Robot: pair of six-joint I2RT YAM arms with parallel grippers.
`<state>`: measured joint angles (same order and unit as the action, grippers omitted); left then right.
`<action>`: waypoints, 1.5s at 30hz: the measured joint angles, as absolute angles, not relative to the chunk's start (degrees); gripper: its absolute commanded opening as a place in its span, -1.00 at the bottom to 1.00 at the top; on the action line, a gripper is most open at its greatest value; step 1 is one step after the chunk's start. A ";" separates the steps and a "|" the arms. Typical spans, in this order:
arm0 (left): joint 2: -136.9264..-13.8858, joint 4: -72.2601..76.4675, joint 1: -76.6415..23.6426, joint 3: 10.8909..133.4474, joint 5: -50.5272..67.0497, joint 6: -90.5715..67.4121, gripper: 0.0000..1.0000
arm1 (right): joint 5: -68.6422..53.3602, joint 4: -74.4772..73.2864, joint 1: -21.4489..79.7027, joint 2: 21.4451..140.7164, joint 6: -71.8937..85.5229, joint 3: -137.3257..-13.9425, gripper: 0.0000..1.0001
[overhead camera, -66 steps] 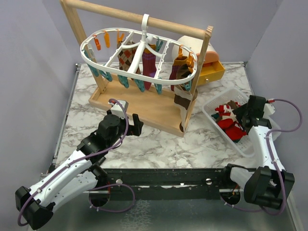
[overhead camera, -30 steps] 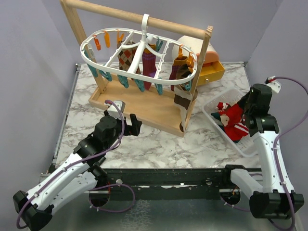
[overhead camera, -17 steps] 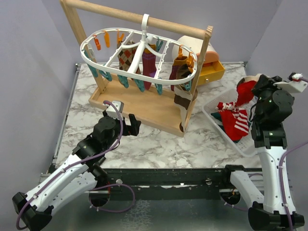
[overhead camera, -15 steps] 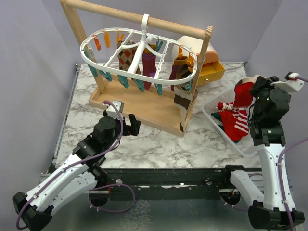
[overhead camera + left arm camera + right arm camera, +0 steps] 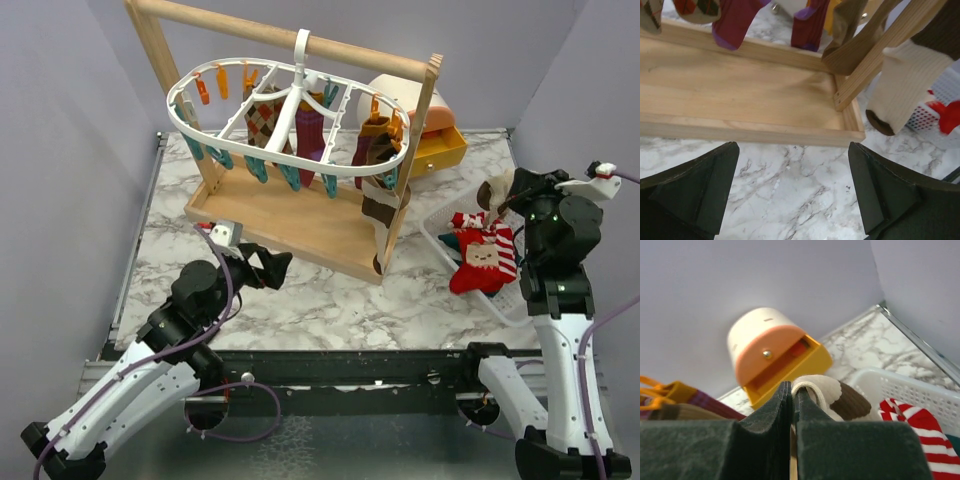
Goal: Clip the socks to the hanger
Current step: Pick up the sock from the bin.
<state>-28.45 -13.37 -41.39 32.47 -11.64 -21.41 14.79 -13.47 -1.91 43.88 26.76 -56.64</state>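
The white oval hanger (image 5: 301,48) hangs from the wooden bar. Argyle (image 5: 265,120), maroon (image 5: 310,130) and brown (image 5: 372,140) socks are clipped to it, and a brown-and-cream sock (image 5: 380,205) hangs at its right end. My right gripper (image 5: 510,190) is raised over the basket. It is shut on a cream-and-brown sock (image 5: 480,262) that dangles below it. My left gripper (image 5: 275,262) is open and empty above the marble, in front of the wooden tray (image 5: 740,95). From the left wrist, the maroon (image 5: 737,20) and cream (image 5: 900,85) sock ends hang above the tray.
A white slatted basket (image 5: 440,215) at the right holds red and striped socks (image 5: 465,225). The wooden rack's tray (image 5: 290,215) and right post (image 5: 415,150) stand mid-table. A cream-and-orange container with a yellow drawer (image 5: 435,130) sits behind the basket. Purple walls close in on both sides.
My right gripper rose out of the basket with the cream-and-brown sock, which now hangs free below it. My left arm drew back slightly toward the near edge, still open.
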 measured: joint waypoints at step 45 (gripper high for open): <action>-19.07 15.00 -41.39 31.38 26.30 -42.37 0.98 | -59.22 25.02 5.69 40.53 61.14 -69.10 -0.99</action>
<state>-19.07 15.00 -41.39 31.38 26.30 -42.37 -59.22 25.02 5.69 40.53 61.14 -69.10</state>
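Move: The right hand already holds the striped sock above the bin, whose middle is about 10 cm ahead, 8 cm to its right and 28 cm below. The left hand's open fingers wait some 46 cm to the right hand's left, 9 cm nearer the base and 13 cm lower; the hanger's near right end is about 24 cm left, 4 cm ahead and roughly level. From the left hand, the held sock lies some 46 cm right, 9 cm ahead and 9 cm up. Keeping its pinch on the striped sock, the right hand swings it away from the bin towards the left hand, ending about 22 cm back, as far left and some 18 cm up, easing a little forward again at the end, while the wrist turns nearly 90 degrees counter-clockwise until the fingers point left. The left hand rises and draws back with its fingers still wide open, drifting a little right, and rolls and turns some 40 degrees clockwise so that its open fingers face the incoming sock, without touching it yet. ##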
